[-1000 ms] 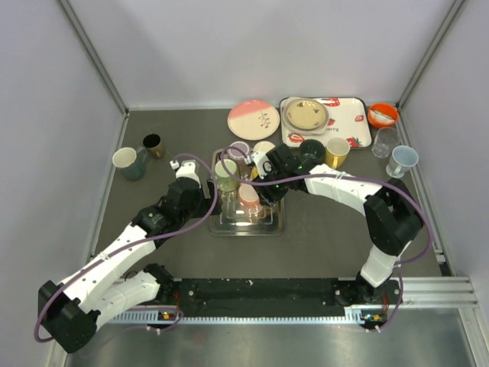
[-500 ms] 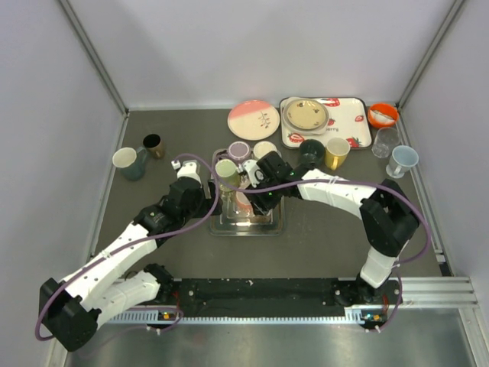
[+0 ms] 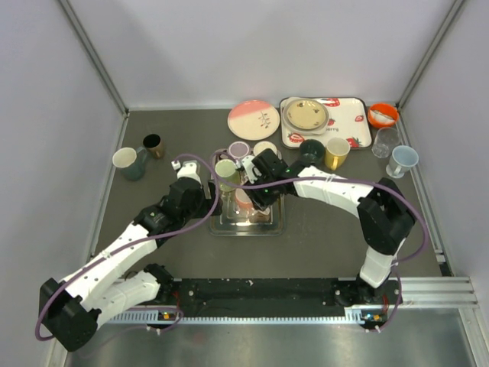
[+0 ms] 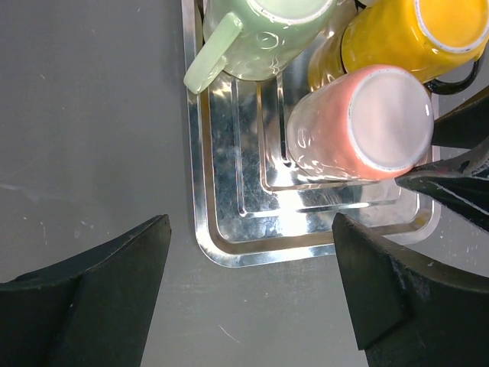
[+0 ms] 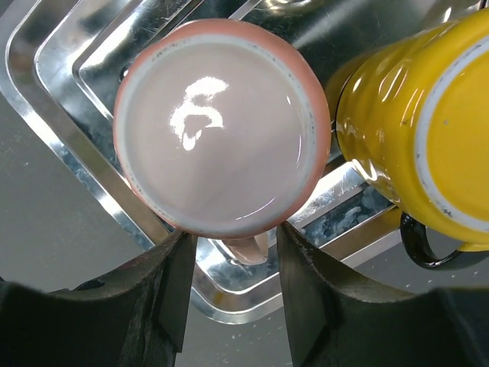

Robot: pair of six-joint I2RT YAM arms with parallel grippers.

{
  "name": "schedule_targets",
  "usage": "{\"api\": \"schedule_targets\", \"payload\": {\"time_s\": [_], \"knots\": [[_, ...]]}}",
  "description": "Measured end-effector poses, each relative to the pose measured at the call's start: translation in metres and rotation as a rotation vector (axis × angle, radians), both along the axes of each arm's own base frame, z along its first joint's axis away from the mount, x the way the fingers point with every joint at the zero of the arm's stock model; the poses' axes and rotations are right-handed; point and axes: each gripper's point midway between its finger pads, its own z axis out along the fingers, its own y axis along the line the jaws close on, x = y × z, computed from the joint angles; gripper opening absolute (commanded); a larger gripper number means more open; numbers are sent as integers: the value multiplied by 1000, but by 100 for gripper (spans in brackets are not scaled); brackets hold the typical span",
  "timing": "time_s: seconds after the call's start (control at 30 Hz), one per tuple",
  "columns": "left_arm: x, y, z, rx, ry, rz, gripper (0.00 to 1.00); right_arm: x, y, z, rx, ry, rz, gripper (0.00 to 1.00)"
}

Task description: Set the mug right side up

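Observation:
The pink mug (image 3: 246, 201) stands upside down on the metal tray (image 3: 229, 228), its flat base (image 5: 221, 126) facing up. Its handle (image 5: 248, 248) points toward the tray's near rim. My right gripper (image 5: 235, 252) is open, one finger on each side of the handle, with a small gap on both sides. In the left wrist view the mug (image 4: 359, 122) sits beyond my left gripper (image 4: 252, 260). That gripper hangs wide open over the table by the tray's corner (image 4: 221, 252), holding nothing.
A green mug (image 4: 263, 30) and a yellow mug (image 5: 428, 130) share the tray, close behind the pink one. Behind stand a pink plate (image 3: 253, 118), a strawberry tray (image 3: 325, 122), a gold cup (image 3: 337, 153) and a dark mug (image 3: 311, 149). Two cups (image 3: 131, 163) stand at left.
My right gripper moved slightly left at the pink mug, and its jaws narrowed a little around the handle. The left arm stayed put.

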Motion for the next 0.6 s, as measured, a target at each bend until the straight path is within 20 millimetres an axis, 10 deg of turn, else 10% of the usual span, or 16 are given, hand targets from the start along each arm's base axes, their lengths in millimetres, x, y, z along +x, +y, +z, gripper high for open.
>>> {"api": "schedule_targets", "payload": {"time_s": [0.6], "knots": [[-1,1,-3,3,5,0,92,2,-3,-16,-47,16,-25,0]]}}
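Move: The pink upside-down mug has its middle about 5 cm to the left of the right hand, 2 cm ahead and 3 cm lower; its handle sticks out towards that hand, just below and between the half-open fingertips. From the right hand, the yellow mug stands some 10 cm straight ahead, and the green mug about 10 cm ahead and 12 cm left. From the left hand the pink mug lies roughly 12 cm right, 1 cm ahead and 9 cm down. The pink mug's handle is taken by the right hand, which sinks about 1.5 cm almost straight down beside the wall of the mug, its wrist barely turning. On the way down the fingers start to shut from half open; they narrow most once it is down and end pinching the handle between the pads. ##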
